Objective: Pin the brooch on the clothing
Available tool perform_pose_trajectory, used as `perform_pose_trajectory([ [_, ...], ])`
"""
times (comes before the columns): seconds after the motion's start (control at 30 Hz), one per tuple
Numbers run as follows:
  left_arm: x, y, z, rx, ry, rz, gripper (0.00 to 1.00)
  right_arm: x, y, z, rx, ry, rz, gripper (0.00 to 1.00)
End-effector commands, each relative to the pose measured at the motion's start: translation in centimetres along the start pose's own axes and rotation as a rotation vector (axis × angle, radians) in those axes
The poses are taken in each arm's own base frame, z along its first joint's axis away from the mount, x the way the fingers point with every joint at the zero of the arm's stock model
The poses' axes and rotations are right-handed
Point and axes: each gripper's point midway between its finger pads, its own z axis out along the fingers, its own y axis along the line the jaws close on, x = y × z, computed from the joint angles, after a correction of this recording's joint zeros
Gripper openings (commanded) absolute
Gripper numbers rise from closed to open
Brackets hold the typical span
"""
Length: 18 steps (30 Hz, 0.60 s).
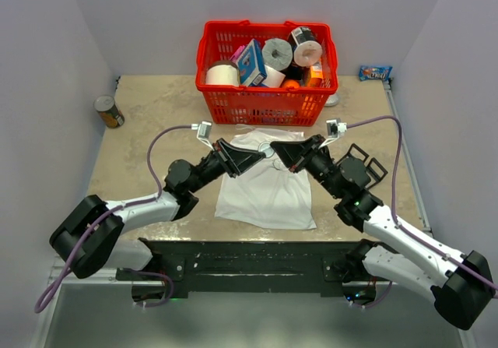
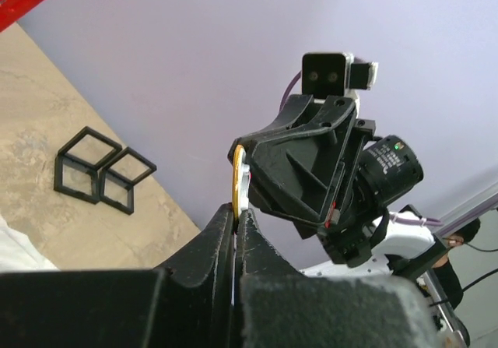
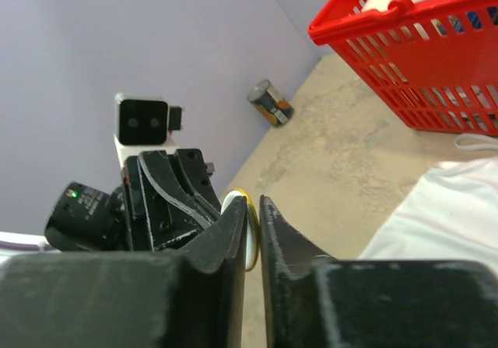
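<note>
The brooch, a small round disc with an orange-gold rim, hangs in the air between both grippers, above the top of the white T-shirt that lies flat on the table. My left gripper is shut on the brooch's lower edge; its jaws touch. My right gripper faces it tip to tip. In the right wrist view its jaws stand a narrow gap apart, with the brooch lying against the left finger only. A corner of the shirt shows below.
A red basket full of paper rolls and boxes stands just behind the shirt. A tin can sits at the far left, a blue packet at the far right. A black wire stand is beside the right arm.
</note>
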Motion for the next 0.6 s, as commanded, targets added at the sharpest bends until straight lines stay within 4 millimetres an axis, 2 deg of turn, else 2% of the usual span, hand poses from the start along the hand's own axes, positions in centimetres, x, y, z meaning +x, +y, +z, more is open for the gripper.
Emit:
perform_pose_trajectory([
  [0.0,1.2,-1.9,-0.1,0.083,0.141,0.116,0.0,-0.3,0.9,-0.2,0.013,0.083,-0.093,0.21],
  [0.03,1.6,-1.2,-0.4,0.066,0.178,0.134,0.0,0.0,0.9,-0.3,0.019,0.109,-0.109,0.27],
  [0.07,1.1,-1.0,-0.6,0.064,0.189,0.146,0.0,-0.5,1.4,-0.2,0.014,0.116,-0.126,0.3],
  [0.1,1.6,-1.3,-1.2,0.095,0.245,0.151,0.0,0.3,0.8,-0.6,0.032,0.168,-0.163,0.32],
  [0.17,1.3,-0.6,-2.0,0.094,0.282,0.157,0.0,0.2,1.4,-0.7,0.014,0.208,-0.21,0.38],
  [0.2,1.9,-0.7,-2.8,0.126,0.339,0.169,0.0,0.8,0.8,-1.0,0.037,0.246,-0.217,0.38],
  [0.27,1.9,-0.4,-3.3,0.133,0.398,0.184,0.0,1.2,1.3,-1.2,0.006,0.293,-0.23,0.41],
  [0.3,2.8,-0.6,-3.9,0.169,0.471,0.184,0.0,2.0,0.8,-1.3,0.004,0.342,-0.244,0.42],
  [0.33,3.3,-0.3,-4.2,0.17,0.511,0.186,0.0,2.5,1.3,-1.5,-0.03,0.374,-0.251,0.43],
  [0.4,3.6,-1.1,-4.6,0.22,0.565,0.192,0.0,3.9,2.1,-2.1,-0.097,0.453,-0.251,0.45],
  [0.57,3.8,-2.3,-5.0,0.281,0.61,0.217,0.0,5.2,2.6,-2.8,-0.156,0.525,-0.237,0.46],
])
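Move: The brooch sits at the left hand's closed fingertips, about 1 cm to their right, and about 1 cm left of the right hand's barely parted fingertips. The white clothing's middle lies some 20 cm below both hands: about 4 cm ahead and 2 cm to the right of the left hand. From that same hand the black stands are roughly 10 cm ahead and 33 cm right, and the red basket some 34 cm ahead, level left to right. Back and down above the clothing, the left hand travels about 5 cm, sinking first and then drawing back, while turning some 30 degrees, mostly clockwise with its left side rising; its fingers keep the brooch pinched. The right hand opens to nearly half and lets go, following back, down and a little left while rolling its left side down and turning counter-clockwise. ##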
